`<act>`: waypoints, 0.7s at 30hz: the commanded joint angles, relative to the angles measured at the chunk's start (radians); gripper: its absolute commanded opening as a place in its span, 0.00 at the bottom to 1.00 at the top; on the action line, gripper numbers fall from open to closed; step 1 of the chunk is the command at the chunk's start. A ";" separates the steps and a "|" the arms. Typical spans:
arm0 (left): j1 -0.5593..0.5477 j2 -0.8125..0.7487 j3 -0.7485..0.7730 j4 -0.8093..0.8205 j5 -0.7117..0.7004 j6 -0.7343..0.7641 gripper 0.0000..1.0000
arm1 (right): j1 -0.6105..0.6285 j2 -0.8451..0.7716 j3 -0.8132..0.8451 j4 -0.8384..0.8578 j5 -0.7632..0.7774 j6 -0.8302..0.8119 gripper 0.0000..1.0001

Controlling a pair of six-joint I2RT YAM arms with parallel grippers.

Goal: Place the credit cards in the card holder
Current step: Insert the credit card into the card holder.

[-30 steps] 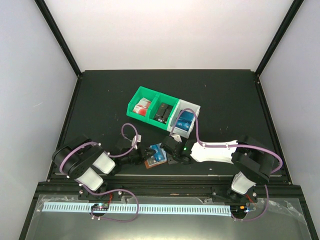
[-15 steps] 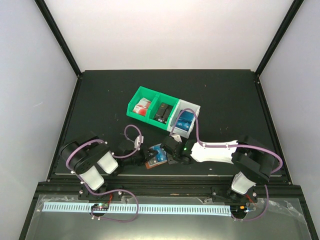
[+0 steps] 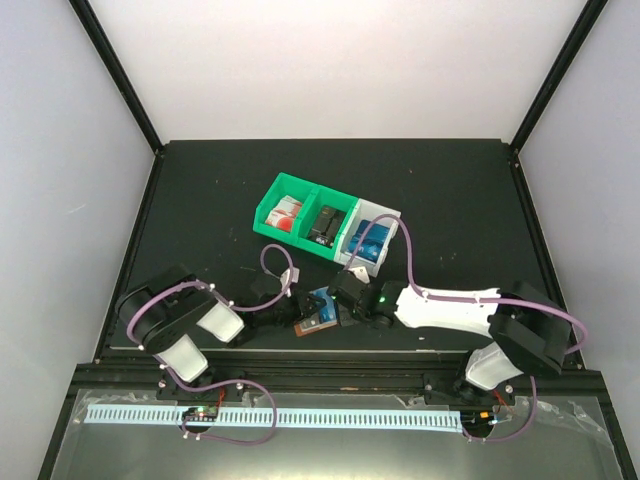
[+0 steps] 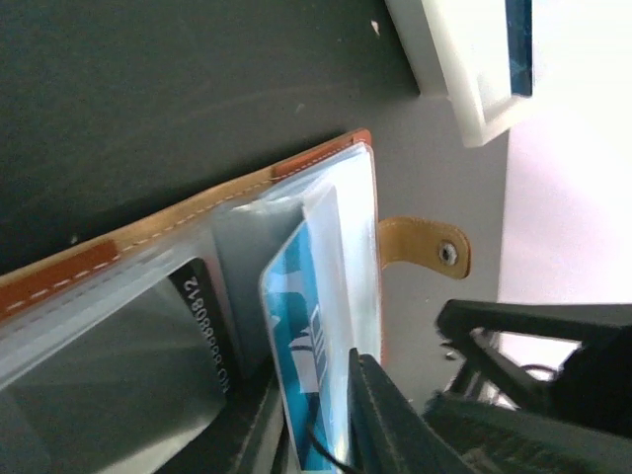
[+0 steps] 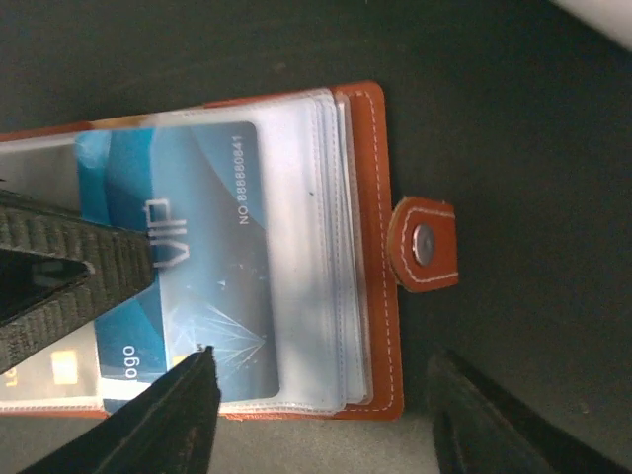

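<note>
The reddish-brown card holder (image 3: 308, 325) lies open on the black table, its snap tab (image 5: 427, 244) to the right. In the left wrist view the card holder (image 4: 197, 222) shows its clear pockets. My left gripper (image 4: 316, 434) is shut on a blue credit card (image 4: 301, 326) that sits partly inside a clear pocket (image 5: 296, 237). The blue card (image 5: 188, 267) reads VIP. A black card (image 4: 202, 321) lies in a lower pocket. My right gripper (image 5: 326, 425) is open, its fingers standing either side of the holder's near corner. In the top view the left gripper (image 3: 292, 308) and right gripper (image 3: 338, 300) meet at the holder.
A green bin (image 3: 300, 196) holds red-and-white cards (image 3: 287, 212) and black cards (image 3: 325, 224). A white bin (image 3: 388, 213) beside it holds blue cards (image 3: 370, 243), just behind the right gripper. The table's near edge is close in front of the holder.
My left gripper has moved right toward the card holder with the blue card. My right arm has stretched out, its elbow shifting right, while its gripper stays at the holder.
</note>
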 commanded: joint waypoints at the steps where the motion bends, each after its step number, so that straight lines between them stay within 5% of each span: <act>1: -0.018 -0.085 0.049 -0.253 -0.039 0.125 0.22 | 0.002 -0.057 -0.007 -0.014 0.081 -0.017 0.63; 15: -0.020 -0.514 0.153 -0.947 -0.151 0.382 0.71 | 0.005 -0.073 -0.003 0.014 0.082 -0.069 0.77; 21: -0.011 -0.650 0.129 -1.089 -0.262 0.381 0.69 | 0.082 0.043 0.121 -0.067 0.190 -0.072 0.78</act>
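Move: The blue card in its clear sleeve has its middle about 2 cm right of the left hand and 2 cm below, with the raised edge between the barely parted fingertips. From the left hand, the silver card lies some 4 cm left and 2 cm back, the white tray about 15 cm ahead and 14 cm right. From the right hand, the blue card is roughly 6 cm left, 2 cm ahead and 3 cm below; the clasp is 4 cm ahead, 2 cm right. Open the left fingers wide to let go of the blue card's edge, lifting the hand off the holder about 4 cm up and then also some 4 cm left, towards the silver card's side, and tipping the fingers about 20 degrees steeper downward. Meanwhile raise the right hand about 2 cm above the holder's clasp end, spread its fingers wider, and hold there. ##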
